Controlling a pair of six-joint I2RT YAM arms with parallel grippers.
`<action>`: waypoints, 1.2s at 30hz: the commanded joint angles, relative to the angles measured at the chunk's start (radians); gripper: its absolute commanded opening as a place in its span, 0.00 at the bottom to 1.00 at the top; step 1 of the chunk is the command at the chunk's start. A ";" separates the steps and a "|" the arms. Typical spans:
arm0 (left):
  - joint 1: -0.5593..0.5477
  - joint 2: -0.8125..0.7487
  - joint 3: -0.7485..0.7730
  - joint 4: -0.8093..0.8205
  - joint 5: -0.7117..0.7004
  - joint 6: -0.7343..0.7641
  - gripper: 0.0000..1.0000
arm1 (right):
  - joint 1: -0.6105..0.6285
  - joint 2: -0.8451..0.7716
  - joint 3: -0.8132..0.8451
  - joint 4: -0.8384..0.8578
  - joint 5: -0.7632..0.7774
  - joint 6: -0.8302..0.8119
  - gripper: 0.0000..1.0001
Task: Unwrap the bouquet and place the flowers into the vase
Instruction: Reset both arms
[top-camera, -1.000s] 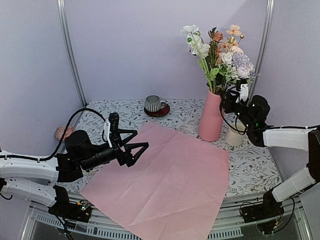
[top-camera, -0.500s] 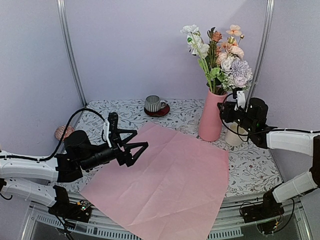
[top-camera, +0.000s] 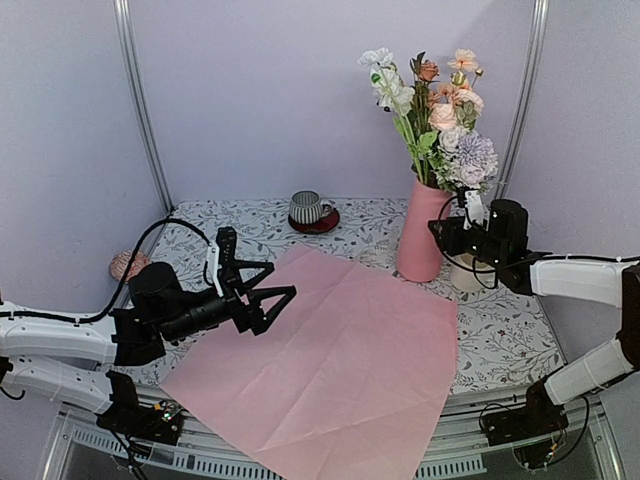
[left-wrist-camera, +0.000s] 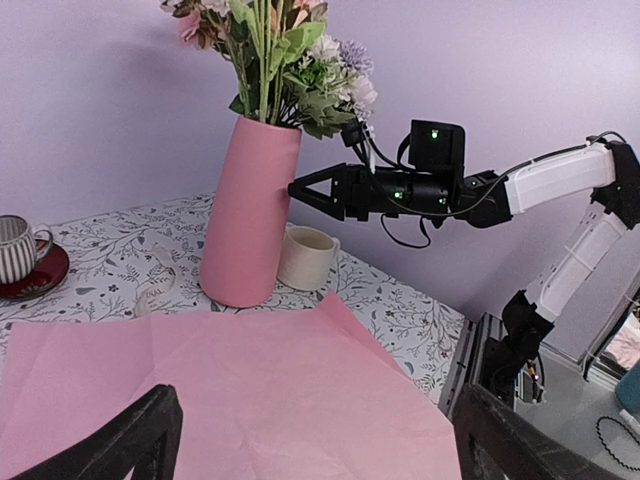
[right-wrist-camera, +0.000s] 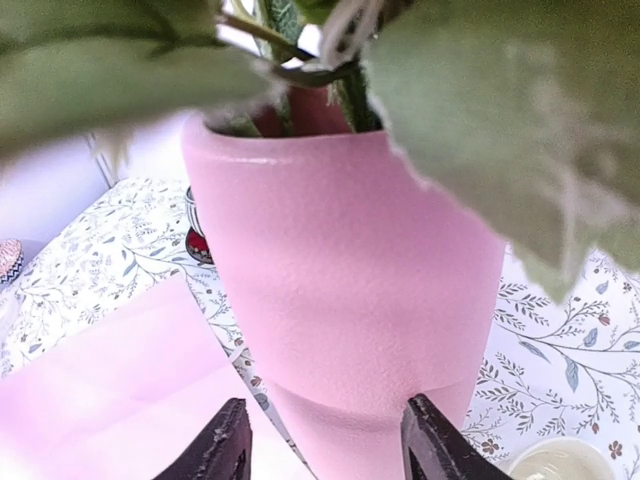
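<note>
The flowers (top-camera: 432, 105), pink, white, peach and lavender heads on green stems, stand in the tall pink vase (top-camera: 420, 235) at the back right. The bouquet's pink paper (top-camera: 330, 360) lies unwrapped and spread flat on the table. My right gripper (top-camera: 436, 228) hovers right beside the vase's side, and in its wrist view its open jaws (right-wrist-camera: 328, 445) frame the vase (right-wrist-camera: 350, 300), with leaves (right-wrist-camera: 500, 130) overhead. My left gripper (top-camera: 285, 278) hangs wide open and empty above the paper's left part (left-wrist-camera: 250, 390). From the left wrist, the vase (left-wrist-camera: 248, 215) and right gripper (left-wrist-camera: 300, 188) show ahead.
A short cream cup (top-camera: 468, 272) stands just right of the vase, under the right arm. A striped mug on a red saucer (top-camera: 310, 210) sits at the back centre. A pale ribbon (left-wrist-camera: 158, 285) lies left of the vase. A small pink ball (top-camera: 127, 265) rests at the left edge.
My right gripper has dropped from the stems to the vase's body and its jaws have widened. The flower heads have shifted slightly left. The left arm has not moved.
</note>
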 joint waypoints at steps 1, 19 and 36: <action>-0.002 0.002 -0.004 0.025 0.009 -0.003 0.97 | -0.001 -0.041 -0.019 -0.010 -0.018 0.007 0.56; -0.003 0.014 0.009 0.014 0.001 -0.003 0.97 | -0.001 -0.112 -0.109 0.013 -0.023 0.023 0.97; -0.002 0.048 0.030 0.003 -0.006 0.001 0.97 | -0.001 -0.082 -0.171 0.053 -0.072 0.057 0.99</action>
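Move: The pink vase stands right in front of the half-open right fingers: its middle is about 6 cm ahead of that hand, 2 cm to the left and some 6 cm lower. The white mug is about 7 cm to the hand's right, 2 cm ahead and 15 cm below; the middle of the pink wrapping paper lies some 16 cm back, 21 cm left and 19 cm down. From the left hand, the vase is roughly 25 cm ahead, 27 cm right and 11 cm lower. Backing away from the vase by about 3 cm, the right hand spreads its fingers from half open to fully open, and the fingertips come free of the vase's side. With the fingers nearly wide it also sinks, some 2.5 cm in all, with barely any turn of the wrist. ##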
